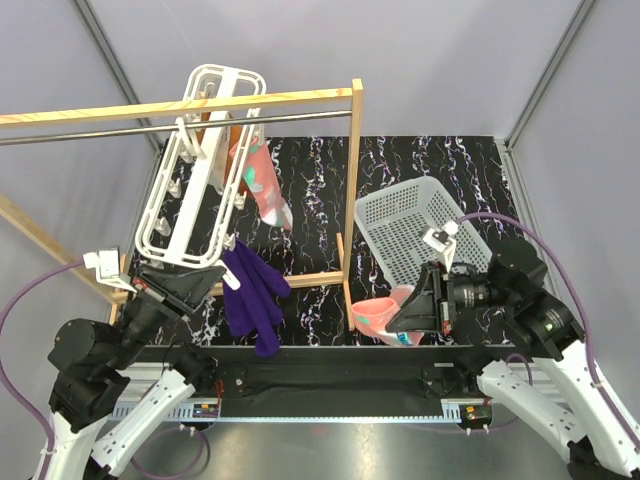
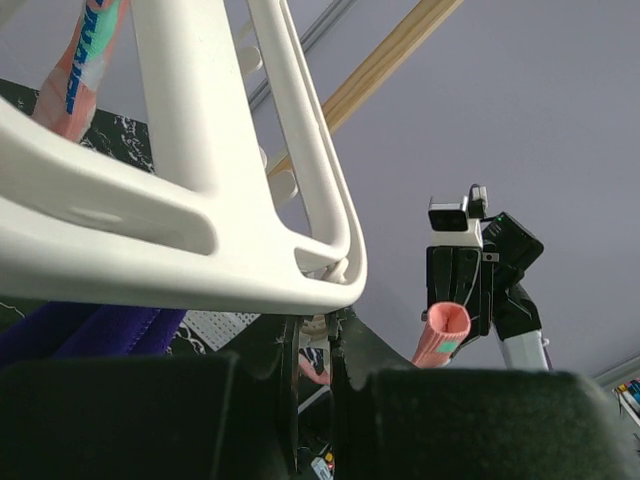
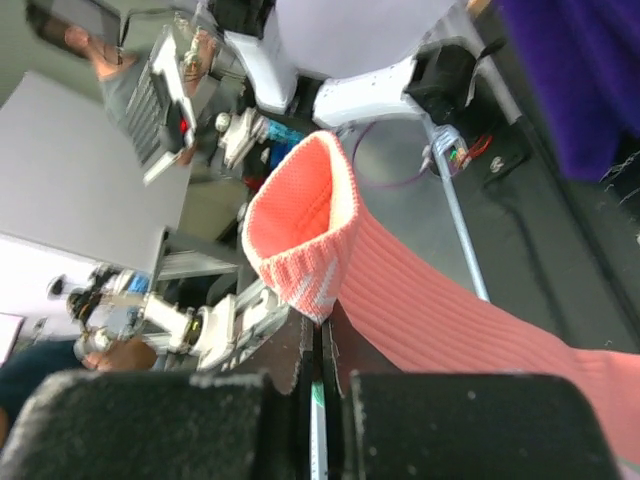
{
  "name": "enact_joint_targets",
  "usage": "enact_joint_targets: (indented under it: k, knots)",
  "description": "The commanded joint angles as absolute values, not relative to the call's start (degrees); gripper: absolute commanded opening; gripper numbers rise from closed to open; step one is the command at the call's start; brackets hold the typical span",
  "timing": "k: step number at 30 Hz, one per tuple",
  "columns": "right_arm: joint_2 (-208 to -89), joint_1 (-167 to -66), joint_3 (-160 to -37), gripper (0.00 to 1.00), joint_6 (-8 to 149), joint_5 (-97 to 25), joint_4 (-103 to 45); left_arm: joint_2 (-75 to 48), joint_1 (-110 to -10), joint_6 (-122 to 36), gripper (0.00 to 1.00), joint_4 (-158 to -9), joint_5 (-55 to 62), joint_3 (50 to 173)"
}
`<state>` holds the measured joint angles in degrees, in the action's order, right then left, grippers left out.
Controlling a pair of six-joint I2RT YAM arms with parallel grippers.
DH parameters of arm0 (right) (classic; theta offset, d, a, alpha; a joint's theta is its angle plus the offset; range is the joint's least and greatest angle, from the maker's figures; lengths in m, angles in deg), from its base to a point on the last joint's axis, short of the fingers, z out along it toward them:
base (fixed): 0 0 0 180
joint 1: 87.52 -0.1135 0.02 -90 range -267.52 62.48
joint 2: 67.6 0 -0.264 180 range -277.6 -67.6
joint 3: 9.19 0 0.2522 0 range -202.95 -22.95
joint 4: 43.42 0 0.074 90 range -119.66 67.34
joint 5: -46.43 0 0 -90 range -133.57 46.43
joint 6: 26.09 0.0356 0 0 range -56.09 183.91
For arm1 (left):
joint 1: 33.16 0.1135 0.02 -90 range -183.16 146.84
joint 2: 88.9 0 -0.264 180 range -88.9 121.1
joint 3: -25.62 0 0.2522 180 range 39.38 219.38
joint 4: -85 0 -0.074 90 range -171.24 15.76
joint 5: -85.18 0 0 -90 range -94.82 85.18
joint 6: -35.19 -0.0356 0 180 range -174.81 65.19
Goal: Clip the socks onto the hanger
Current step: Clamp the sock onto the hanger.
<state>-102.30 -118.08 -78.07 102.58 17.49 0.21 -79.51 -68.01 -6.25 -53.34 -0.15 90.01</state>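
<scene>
The white hanger (image 1: 200,170) hangs by its hook from the metal rod, and one coral-pink sock (image 1: 262,185) with a teal patch is clipped to it. My left gripper (image 1: 214,274) sits under the hanger's near corner. In the left wrist view this gripper (image 2: 315,330) is shut on a small clip just below the hanger frame (image 2: 200,230). My right gripper (image 1: 402,314) hovers right of the wooden rack, shut on the cuff of a second coral sock (image 1: 378,318). In the right wrist view that sock (image 3: 430,300) rises from the shut gripper (image 3: 322,335), its cuff gaping open.
A plain purple sock (image 1: 255,292) dangles from the hanger's near end, between the two grippers. The wooden rack's upright post (image 1: 353,190) stands between the hanger and a white mesh basket (image 1: 410,225) at the right. An orange-brown sock (image 1: 217,128) hangs behind the hanger.
</scene>
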Motion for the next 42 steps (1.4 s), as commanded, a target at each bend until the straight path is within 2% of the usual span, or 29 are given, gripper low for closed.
enact_joint_targets:
  k: [1, 4, 9, 12, 23, 29, 42]
  knots:
    - [-102.67, -124.76, -74.82, 0.0, 106.7, 11.39, -8.45, -77.65, -67.88, -5.24, 0.0, -54.17, 1.77, 88.96]
    - [-104.42, -135.21, -71.3, 0.0, 109.87, 3.67, -17.41, -77.3, -67.88, -4.97, 0.0, -54.78, 1.86, 88.78]
    - [-116.54, -158.12, -74.88, 0.0, 104.61, -11.12, -20.34, -76.59, -67.88, -4.97, 0.0, -55.49, 3.88, 89.13]
    - [-124.19, -163.61, -78.93, 0.0, 104.07, -16.13, -22.97, -76.68, -67.88, -5.76, 0.0, -56.02, 5.9, 89.39]
    - [-142.56, -165.65, -91.23, 0.0, 106.97, -23.08, -28.87, -79.14, -67.88, -5.59, 0.0, -55.58, 8.63, 90.27]
    - [-145.38, -165.48, -96.77, 0.0, 106.88, -28.36, -27.2, -79.14, -67.88, -6.46, 0.0, -54.26, 10.12, 92.03]
    - [-146.88, -160.47, -98.36, 0.0, 109.61, -25.55, -28.78, -79.67, -67.88, -6.38, 0.0, -54.88, 11.35, 91.68]
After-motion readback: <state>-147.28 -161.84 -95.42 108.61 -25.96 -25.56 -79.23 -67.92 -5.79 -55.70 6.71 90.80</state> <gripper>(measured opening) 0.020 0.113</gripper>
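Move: The open clip at the hanger's near end, meant for the pink sock in the right gripper, lies about 26 cm to the right hand's left, some 6 cm ahead and roughly 6 cm above. The purple sock hangs some 22 cm to that hand's left, 9 cm ahead and 8 cm below. From the left gripper, still squeezing the clip, its jaws lie about 2 cm ahead, 3 cm to the right and 1 cm below. Swing the right gripper about 24 cm left towards the open clip, keeping the pink sock pinched near its cuff: dip some 7 cm back and down early on, then come forward again and rise partway. Let the left gripper keep the clip squeezed while easing it about 2 cm back, slightly up and to the right, turning it a little clockwise. ##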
